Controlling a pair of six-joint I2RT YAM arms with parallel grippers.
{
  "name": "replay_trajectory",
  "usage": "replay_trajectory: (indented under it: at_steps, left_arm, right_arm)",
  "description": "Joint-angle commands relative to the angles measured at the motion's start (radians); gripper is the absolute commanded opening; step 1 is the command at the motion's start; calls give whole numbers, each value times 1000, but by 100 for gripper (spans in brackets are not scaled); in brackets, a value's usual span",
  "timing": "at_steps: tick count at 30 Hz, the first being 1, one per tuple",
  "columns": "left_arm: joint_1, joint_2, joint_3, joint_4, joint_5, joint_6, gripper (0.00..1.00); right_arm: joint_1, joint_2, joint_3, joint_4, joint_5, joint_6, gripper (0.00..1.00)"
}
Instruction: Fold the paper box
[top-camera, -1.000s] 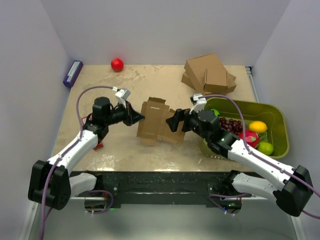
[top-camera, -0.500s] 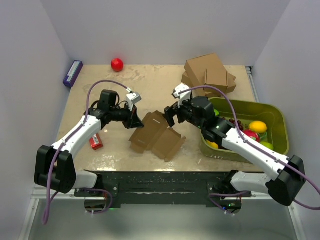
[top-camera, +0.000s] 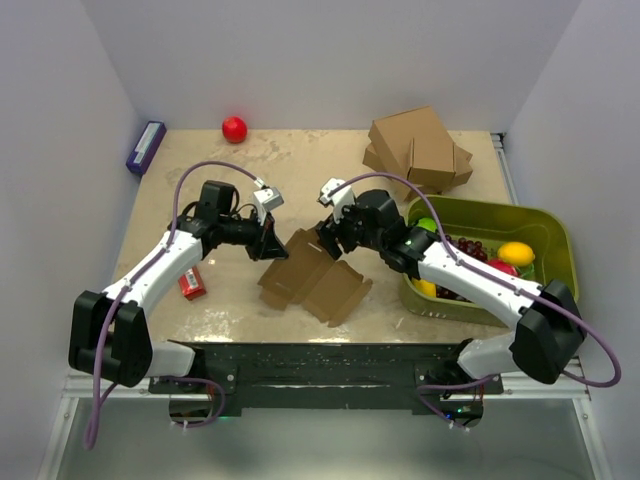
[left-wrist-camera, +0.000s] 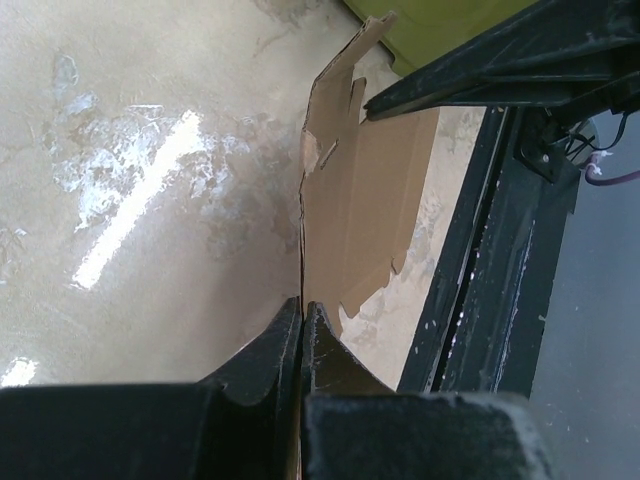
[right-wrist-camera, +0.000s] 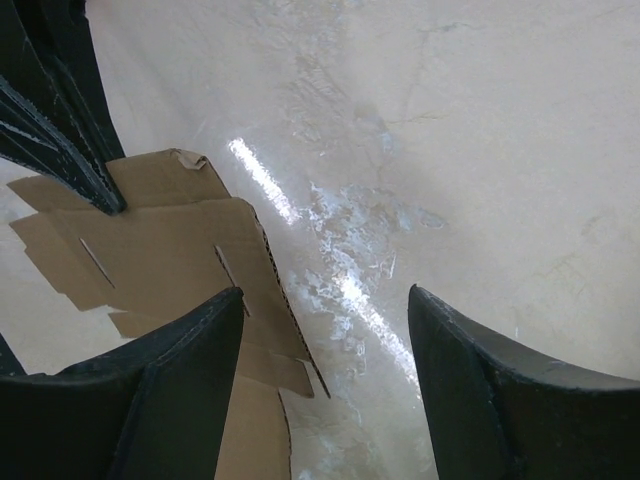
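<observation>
The paper box (top-camera: 318, 277) is a brown die-cut sheet held up over the table's middle by its left end. My left gripper (top-camera: 274, 243) is shut on that raised edge. In the left wrist view the thin sheet (left-wrist-camera: 365, 200) runs edge-on out from between the closed tips of the left gripper (left-wrist-camera: 302, 312). My right gripper (top-camera: 327, 240) hovers open over the sheet's far edge. In the right wrist view the right gripper (right-wrist-camera: 325, 305) spans the sheet's corner (right-wrist-camera: 160, 245), one finger (right-wrist-camera: 170, 380) over cardboard, the other (right-wrist-camera: 500, 390) over bare table.
A stack of bigger brown boxes (top-camera: 418, 148) sits at the back right. A green bin (top-camera: 500, 207) of fruit stands right of the sheet. There is a red ball (top-camera: 234, 128) at the back, a purple box (top-camera: 146, 146) by the left wall and a small red item (top-camera: 192, 285) near the left arm.
The right gripper has come away from the sheet's right side, moved left to its far edge, and its jaws have narrowed somewhat. The sheet dropped flatter and turned; the left grip held.
</observation>
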Motion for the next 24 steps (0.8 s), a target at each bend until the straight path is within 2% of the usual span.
replay_trajectory:
  at_steps: [1,3,4,6,7,8,10,11,12,13,15,18,24]
  left_arm:
    - [-1,-15,39,5,61,15,0]
    - [-2,-14,36,7,66,15,0]
    - [-2,-14,36,8,58,14,0]
    - [-2,-14,36,10,48,9,0]
    - [-2,-14,36,17,45,8,0]
    - [-1,-15,38,23,28,-8,0]
    - [3,-37,32,69,-6,-35,26]
    - [6,-52,12,97,-70,-76,40]
    - [10,-104,-7,167,-115,-106,64]
    - [27,-135,-24,203,-205,-154,72]
    - [50,-223,-68,278,-268,-196,87]
    - [110,-320,-136,352,-321,-242,99]
    - [133,-299,-186,315,-238,-250,100]
  right_arm:
    - [13,22,45,37,-40,-4,62]
    - [19,39,41,62,-53,3,57]
    - [22,45,39,65,-53,10,47]
    - [28,50,25,83,-51,16,33]
    - [30,48,16,102,-51,25,18]
    - [30,44,4,113,-47,30,12]
    - [30,23,-38,139,-34,40,1]
    - [30,12,-67,145,-31,49,0]
    - [30,0,-82,153,-22,59,0]
    - [28,-29,-99,174,-18,71,0]
    - [20,-60,-148,192,-7,88,0]
    - [-12,-128,-200,225,-13,149,0]
    - [-92,-274,-279,280,-74,217,0]
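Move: The paper box hangs from the shut left fingers, its middle about 6 cm to that hand's right, 5 cm nearer the base and some 5 cm lower. For the open right hand, the free edge of the box is roughly 2 cm to the left and 2 cm lower; the box's middle is about 8 cm back, 3 cm left and 7 cm below. The fruit bin's middle stands roughly 40 cm to the right of that hand, level with it and 12 cm below. Left and down by about 2 cm, the right hand eases onto the free edge of the box and shuts, pinching it. The left then opens wide, lets go and backs off up, left and forward, some 9 cm, turning about 25 degrees counter-clockwise. Keeping its pinch, the right dips and draws back slightly, then goes right and up. ##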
